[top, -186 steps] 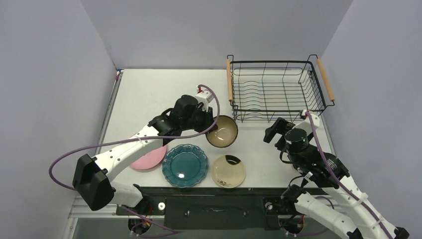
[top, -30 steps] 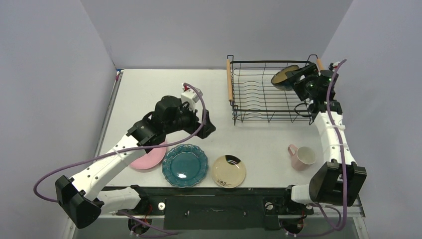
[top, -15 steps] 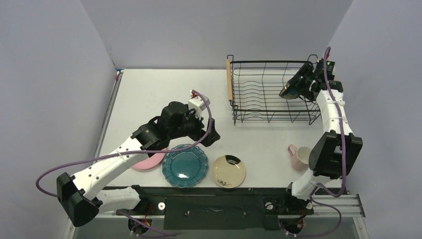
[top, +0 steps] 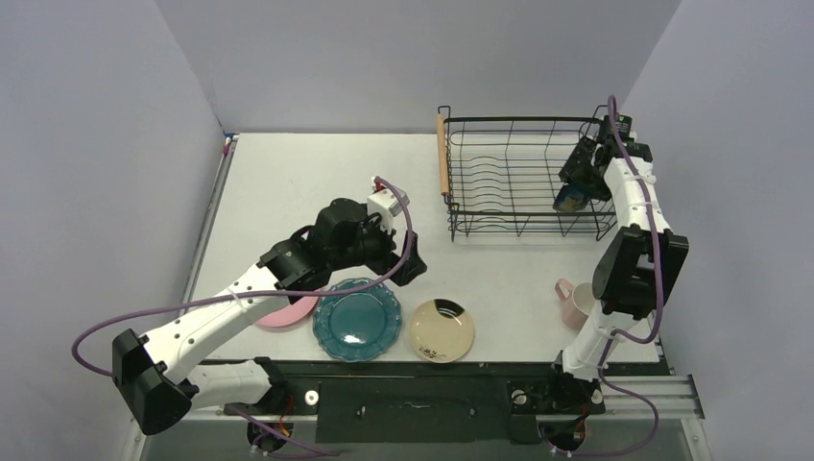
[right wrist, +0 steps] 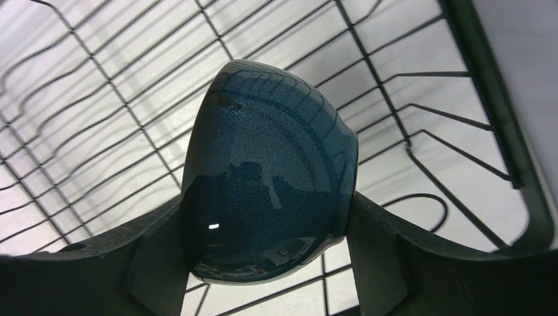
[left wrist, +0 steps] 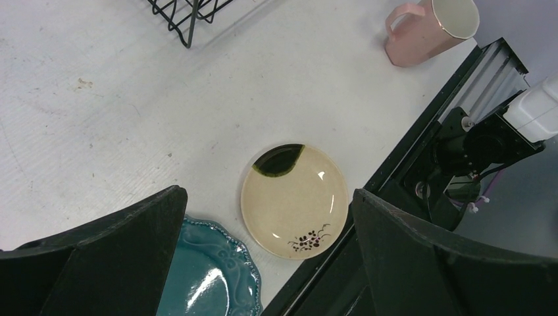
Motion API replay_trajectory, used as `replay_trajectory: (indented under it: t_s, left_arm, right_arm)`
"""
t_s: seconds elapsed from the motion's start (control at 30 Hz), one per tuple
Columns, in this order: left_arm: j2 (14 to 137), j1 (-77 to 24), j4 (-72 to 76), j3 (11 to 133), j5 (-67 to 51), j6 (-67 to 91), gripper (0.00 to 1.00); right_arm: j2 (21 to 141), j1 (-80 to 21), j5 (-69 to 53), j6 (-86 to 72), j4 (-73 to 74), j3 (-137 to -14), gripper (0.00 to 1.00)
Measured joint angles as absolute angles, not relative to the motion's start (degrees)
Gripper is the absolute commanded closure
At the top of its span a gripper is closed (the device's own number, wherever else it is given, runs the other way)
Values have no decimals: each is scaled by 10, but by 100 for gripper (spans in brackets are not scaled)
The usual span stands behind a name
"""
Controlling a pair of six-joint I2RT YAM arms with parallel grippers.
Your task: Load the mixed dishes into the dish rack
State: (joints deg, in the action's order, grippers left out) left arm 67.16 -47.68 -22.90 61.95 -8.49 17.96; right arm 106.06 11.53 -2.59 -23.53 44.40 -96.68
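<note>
My right gripper (top: pixel 574 182) is shut on the dark-teal bowl (top: pixel 569 199), which it holds tipped on its side just above the wires at the right end of the black dish rack (top: pixel 509 120). The right wrist view shows the bowl's glossy outside (right wrist: pixel 270 171) pinched between both fingers over the rack floor (right wrist: pixel 85 99). My left gripper (top: pixel 408 264) hangs open and empty above the cream dish (left wrist: pixel 294 199) and the teal scalloped plate (left wrist: pixel 204 276). The pink plate (top: pixel 288 309) lies partly under the left arm. The pink cup (top: pixel 581 301) stands upright at the right.
The teal plate (top: pixel 357 319) and cream dish (top: pixel 442 329) sit close to the table's black front rail (top: pixel 413 370). The rack's wooden handles (top: pixel 442 154) run along its short sides. Grey walls close in the table on three sides.
The right arm has brought the bowl down from above the rack's rim into its right end, turning it onto its side. The left gripper drifted slightly toward the plates.
</note>
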Motion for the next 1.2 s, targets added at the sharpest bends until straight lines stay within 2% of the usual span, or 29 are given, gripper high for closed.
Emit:
replay_trajectory:
  t_s: [0.47,1.2]
  left_arm:
    - [678,-476,-228,614,-72,179,4]
    - [684,-476,-228,614,-64,178,4]
  right_arm:
    - [1106,59,157,-179,511,-1036,100]
    - [1205,-15,387,-123,550,-1052,100]
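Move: The right hand still holds the bowl inside the rack. The spot it is taken to, the rack floor at the right end, is about 9 cm below the hand, 3 cm to its right and 1 cm back. The rack's right wooden handle is some 6 cm ahead and 10 cm right, near hand height. The pink mug is about 26 cm back, straight behind and 12 cm lower. From the left hand that spot is roughly 22 cm ahead, 38 cm right and 16 cm below. Downward by about 5 cm, after first wavering slightly back and to the right, the right hand lowers the held bowl into the right end of the rack, ending a couple of centimetres farther right. All the while the wrist rolls some 45 degrees, so the fingers lose their forward slant and swing to point down and to the right; they keep their grip on the bowl. ##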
